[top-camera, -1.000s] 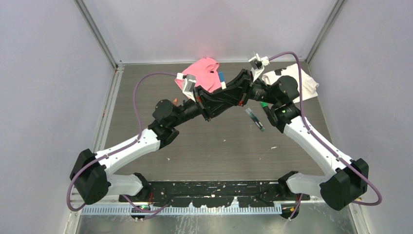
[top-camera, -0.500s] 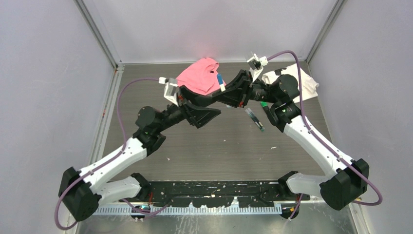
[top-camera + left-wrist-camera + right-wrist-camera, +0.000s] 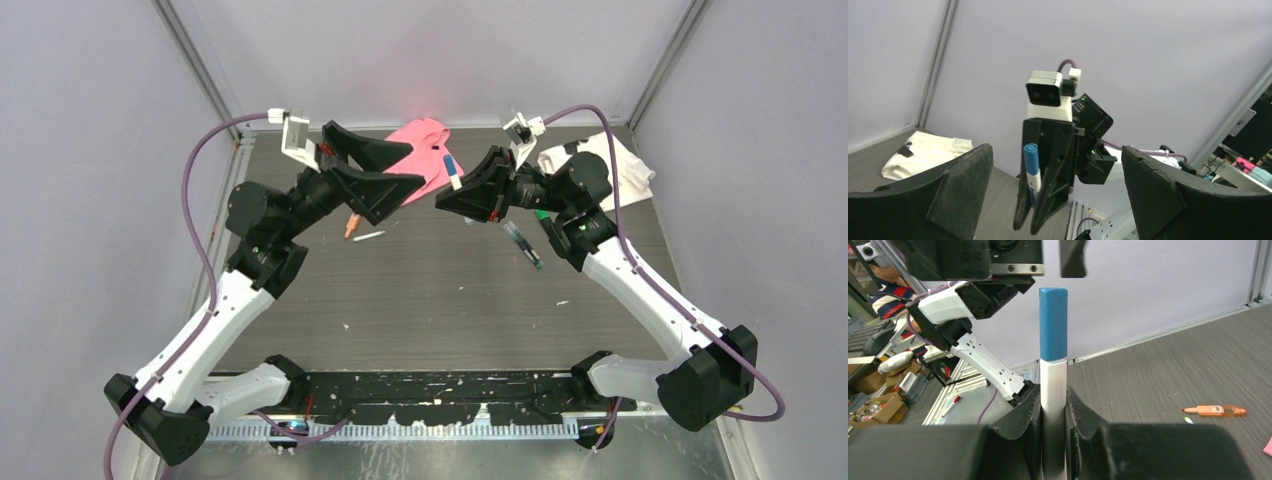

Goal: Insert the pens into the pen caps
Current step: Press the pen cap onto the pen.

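Note:
My right gripper (image 3: 447, 192) is shut on a white pen (image 3: 1053, 385) that carries a blue pen cap (image 3: 1053, 324) on its upper end; the capped pen (image 3: 452, 170) sticks up out of the jaws. My left gripper (image 3: 415, 166) hangs wide open and empty to the left of it, apart from it. In the left wrist view the capped pen (image 3: 1032, 167) shows between my spread fingers (image 3: 955, 182). An orange pen (image 3: 352, 226) and a slim white pen (image 3: 369, 236) lie on the table. A dark pen (image 3: 523, 245) lies under the right arm, with a green piece (image 3: 541, 213) beside it.
A pink cloth (image 3: 425, 150) lies at the back middle and a white cloth (image 3: 622, 166) at the back right. Small white specks dot the dark table (image 3: 440, 300). Walls and metal rails close in the sides and the back.
My left gripper has opened, let go of the blue-capped pen and swung back to the left, uncovering the orange and white pens. The right gripper has kept its hold and barely moved.

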Available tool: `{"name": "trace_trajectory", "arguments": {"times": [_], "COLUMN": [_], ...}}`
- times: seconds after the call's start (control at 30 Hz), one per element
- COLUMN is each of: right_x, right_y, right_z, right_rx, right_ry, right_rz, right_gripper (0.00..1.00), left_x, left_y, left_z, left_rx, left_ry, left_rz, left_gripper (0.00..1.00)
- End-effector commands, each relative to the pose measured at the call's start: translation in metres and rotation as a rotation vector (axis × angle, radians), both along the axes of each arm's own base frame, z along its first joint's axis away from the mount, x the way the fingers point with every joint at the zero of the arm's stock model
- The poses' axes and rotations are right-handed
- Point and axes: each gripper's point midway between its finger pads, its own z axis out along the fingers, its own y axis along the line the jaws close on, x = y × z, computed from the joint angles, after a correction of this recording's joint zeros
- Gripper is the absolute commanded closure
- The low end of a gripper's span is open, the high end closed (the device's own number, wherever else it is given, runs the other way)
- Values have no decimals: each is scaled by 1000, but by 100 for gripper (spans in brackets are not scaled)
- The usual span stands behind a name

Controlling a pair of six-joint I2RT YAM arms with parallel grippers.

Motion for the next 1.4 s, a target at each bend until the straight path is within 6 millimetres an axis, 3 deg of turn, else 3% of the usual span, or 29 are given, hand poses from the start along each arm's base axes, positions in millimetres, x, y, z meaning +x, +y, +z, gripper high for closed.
{"name": "trace_trajectory", "arguments": {"times": [0.0, 0.33, 0.53, 1.2, 1.37], "right_x": [-7, -18, -11, 6, 7], "right_y": [-6, -8, -9, -5, -5], "right_z": [13, 14, 14, 13, 13], "right_rx": [22, -5, -12, -17, -19], "right_ry": [-39, -28, -5, 35, 36], "right_rz": [-12, 44, 25, -23, -22], "right_gripper": [99, 99, 99, 99, 99], "left_x": [23, 37, 35, 34, 33], "left_y": [-12, -27, -33, -52, -56], "left_z": [4, 8, 9, -4, -7], "left_rx": [-41, -41, -57, -16, -8], "left_ry": [106, 152, 153, 180, 185], "left_rz": [-50, -97, -149, -199, -212], "left_gripper": [2, 12, 30, 46, 60]}}
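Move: The blue pen cap, at the top of the pen the right hand holds upright, lies about 9 cm to the left hand's right, 5 cm ahead and 4 cm lower. From the right hand it is some 7 cm above, about 1 cm left and level in reach. Down on the table, roughly 50 cm below the left hand, lie an orange marker (25 cm ahead, 11 cm left) and a thin white pen (20 cm ahead, 7 cm left). The blue cap on the upright pen is what the left hand comes back to: it swings quickly forward about 5 cm, sinking and edging right, then creeps farther right, some 5 cm in all. Its wrist turns roughly 15 degrees as its wide-open fingers narrow to about half around the cap's top; contact can't be seen. The right hand keeps its grip on the pen and stays nearly in place. ##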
